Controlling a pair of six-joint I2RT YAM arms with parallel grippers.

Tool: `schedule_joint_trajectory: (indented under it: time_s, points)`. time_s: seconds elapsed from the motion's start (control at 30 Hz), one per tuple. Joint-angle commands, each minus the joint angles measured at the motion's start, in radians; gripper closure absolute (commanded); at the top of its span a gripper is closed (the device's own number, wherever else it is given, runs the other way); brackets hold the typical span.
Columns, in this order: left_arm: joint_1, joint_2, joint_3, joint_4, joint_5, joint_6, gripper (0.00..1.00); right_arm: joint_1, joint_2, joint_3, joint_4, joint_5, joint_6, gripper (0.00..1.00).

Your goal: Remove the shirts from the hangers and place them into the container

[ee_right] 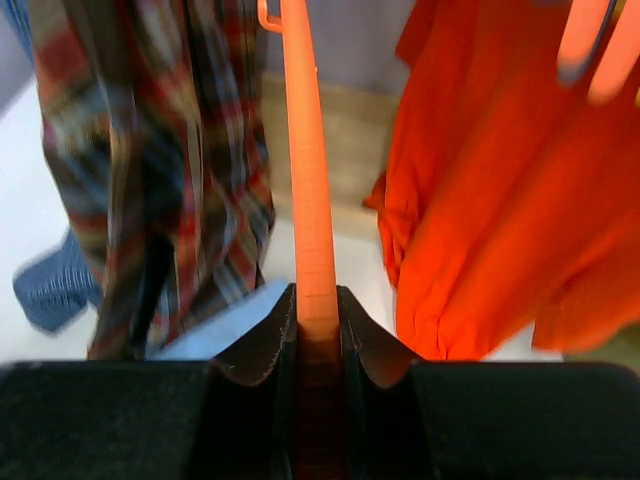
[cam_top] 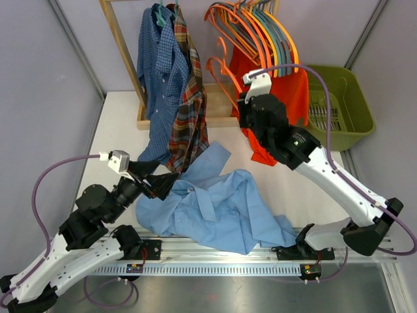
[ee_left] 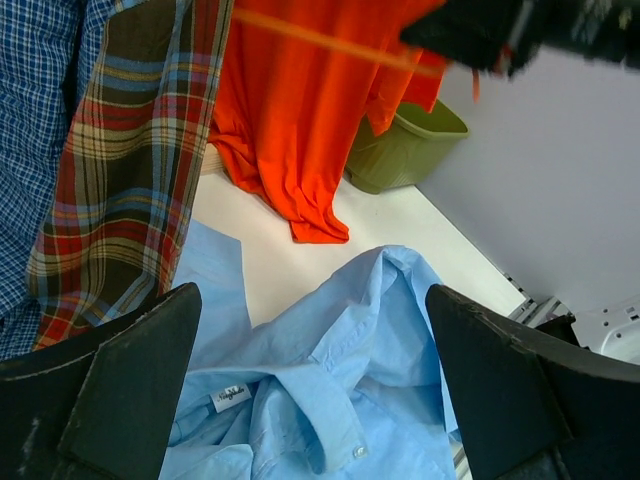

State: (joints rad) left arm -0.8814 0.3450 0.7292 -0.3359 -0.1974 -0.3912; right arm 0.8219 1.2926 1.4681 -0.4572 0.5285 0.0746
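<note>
A light blue shirt [cam_top: 215,208] [ee_left: 340,400] lies crumpled on the table, off any hanger. My left gripper [cam_top: 166,182] [ee_left: 310,300] hovers open over its collar, touching nothing. A dark blue check shirt [cam_top: 156,65] [ee_left: 40,100] and a plaid shirt [cam_top: 189,111] [ee_right: 170,150] hang from the rack. An orange-red shirt [cam_top: 287,98] [ee_right: 490,200] hangs below the bunch of hangers [cam_top: 260,29]. My right gripper [cam_top: 242,103] [ee_right: 318,310] is shut on a bare orange hanger [cam_top: 221,68] [ee_right: 308,150] between the plaid and orange-red shirts. The olive-green container [cam_top: 342,98] [ee_left: 405,145] stands at the far right.
A wooden rack post [cam_top: 124,59] and its flat base [cam_top: 218,107] stand at the back of the table. A metal rail [cam_top: 221,261] runs along the near edge between the arm bases. Grey walls close in on both sides.
</note>
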Motion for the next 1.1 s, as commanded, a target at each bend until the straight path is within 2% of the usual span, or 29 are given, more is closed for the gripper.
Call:
schedule_joint_trajectory:
  time_s: [0.0,0.17,0.63,0.93,1.0,1.07]
  points:
    - [0.001,-0.02,-0.025,0.051,0.018,-0.015,0.01,-0.067,0.072,0.165,0.166,-0.019,-0.062,1.0]
    - [0.001,-0.035,-0.05,0.052,0.027,-0.028,0.01,-0.181,0.224,0.372,0.152,-0.131,-0.056,1.0]
    - [0.001,-0.038,-0.019,0.058,0.036,-0.023,0.01,-0.276,0.588,0.929,-0.063,-0.271,-0.015,1.0]
    - [0.001,-0.052,-0.013,0.043,0.039,-0.031,0.01,-0.296,0.689,1.054,-0.159,-0.26,0.016,1.0]
    - [0.001,-0.055,-0.013,0.041,0.044,-0.034,0.01,-0.296,0.668,1.035,-0.175,-0.265,0.028,1.0]
    - [0.001,-0.061,-0.013,0.037,0.042,-0.035,0.01,-0.296,0.624,0.928,-0.135,-0.286,0.036,1.0]
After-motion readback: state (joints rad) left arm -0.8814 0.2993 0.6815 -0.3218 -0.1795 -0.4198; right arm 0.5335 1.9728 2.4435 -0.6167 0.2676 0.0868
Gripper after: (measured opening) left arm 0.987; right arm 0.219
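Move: The orange hangers on the rail hang about 20 cm ahead of the right hand, 4 cm to its right and 10 cm higher; this hand already holds an empty orange hanger. The red shirt is roughly 16 cm ahead, 10 cm right and 12 cm below the hand, the plaid shirt some 14 cm ahead, 15 cm left and 10 cm below. From the left hand the hangers lie about 37 cm ahead, 26 cm right and 14 cm up. The empty orange hanger, still pinched in the right hand's closed fingers, is carried some 17 cm forward to the left side of the hangers on the rail. It climbs about 11 cm on the way, the fingers tipping up by around 10 degrees, then slows and sinks 3 or 4 cm while they tip partly back down. ##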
